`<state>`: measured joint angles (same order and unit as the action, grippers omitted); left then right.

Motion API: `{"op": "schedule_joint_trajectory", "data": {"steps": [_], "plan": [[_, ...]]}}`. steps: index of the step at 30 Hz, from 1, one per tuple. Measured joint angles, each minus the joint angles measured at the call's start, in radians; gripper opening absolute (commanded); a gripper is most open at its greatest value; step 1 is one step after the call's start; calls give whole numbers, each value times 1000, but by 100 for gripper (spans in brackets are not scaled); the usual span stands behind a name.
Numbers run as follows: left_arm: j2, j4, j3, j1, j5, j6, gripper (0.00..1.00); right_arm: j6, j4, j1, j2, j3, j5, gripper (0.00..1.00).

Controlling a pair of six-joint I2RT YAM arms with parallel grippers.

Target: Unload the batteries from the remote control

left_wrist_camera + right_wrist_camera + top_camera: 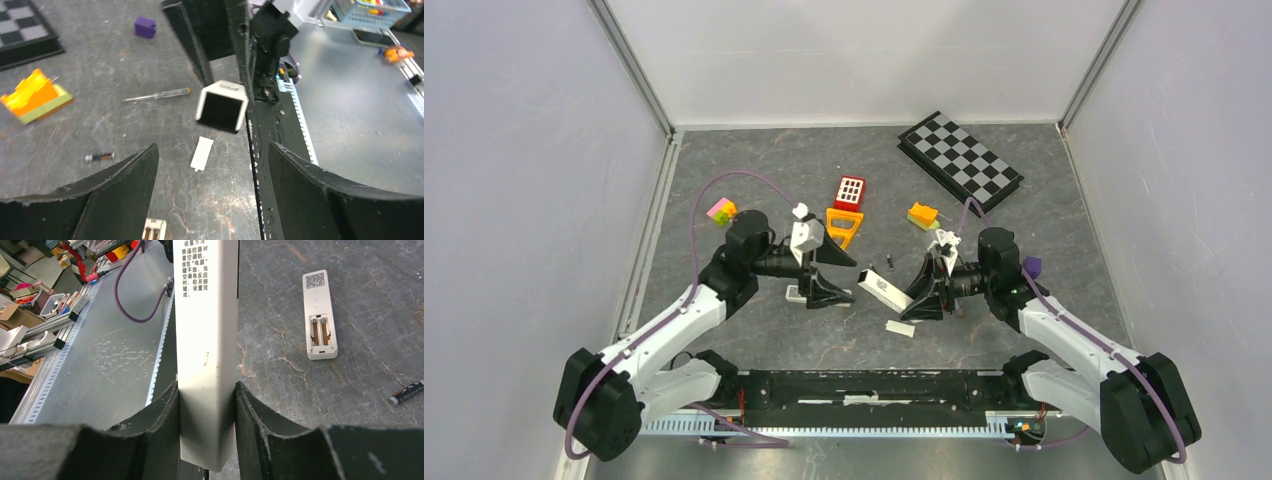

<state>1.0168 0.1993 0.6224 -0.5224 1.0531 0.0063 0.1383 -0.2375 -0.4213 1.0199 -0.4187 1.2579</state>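
Observation:
My right gripper (206,385) is shut on a white box, clamping its lower end so that it sticks out toward the left arm. The left wrist view looks at that box end-on (222,105). My left gripper (212,146) is open above the table with nothing between its fingers, facing the held box (852,282). Two dark batteries lie loose on the table, one also visible in the right wrist view (407,392). A white battery cover (202,153) lies flat below the held box.
A white remote (319,315) lies on the table with its battery bay open and empty. A thin screwdriver (157,94), an orange-yellow block (35,97), a purple block (145,27) and a checkerboard (959,160) lie around. Red and orange toys (847,208) sit mid-table.

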Motion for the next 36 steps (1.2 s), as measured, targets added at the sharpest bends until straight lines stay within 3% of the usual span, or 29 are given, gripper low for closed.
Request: {"op": "schedule_joint_trajectory", "data": {"steps": [9,14,23,30,36], "plan": [[77,-73,67,-146,12,230,76,7,0,1,-3,0,3,0],[77,-96,68,-148,-22,294,61,8,0,1,-3,0,3,0],[78,-67,82,-164,-59,325,61,8,0,1,13,0,2,0],[83,-32,82,-166,-63,323,35,4,0,0,23,0,6,0],[83,-37,82,-166,-61,324,46,-4,0,0,23,0,7,0]]}}
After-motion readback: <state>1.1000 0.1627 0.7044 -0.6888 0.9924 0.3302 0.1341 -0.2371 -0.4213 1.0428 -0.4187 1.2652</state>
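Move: The white remote control held in the right hand has its middle about 9 cm to the left hand's right, 3 cm back and 3 cm lower; its free end is only some 3 cm from the left fingers. From the left hand, an opened remote lies on the table 8 cm left and 2 cm ahead, and loose batteries 7 cm right and 10 cm ahead, all about 21 cm down. From the right hand, the held remote's middle is 3 cm left, 2 cm ahead and 2 cm up; the battery cover is straight below, 2 cm back and 15 cm down. The left fingers close from wide open and pinch the free end of the white remote control, after reaching rightward about 4 cm over it; the hand also dips back some 2.5 cm before easing partly forward again. Meanwhile its wrist rolls about 15 degrees, forward side rising, to line the pads up with the remote's sides. The right hand stays put, keeping its grip on the other end. ##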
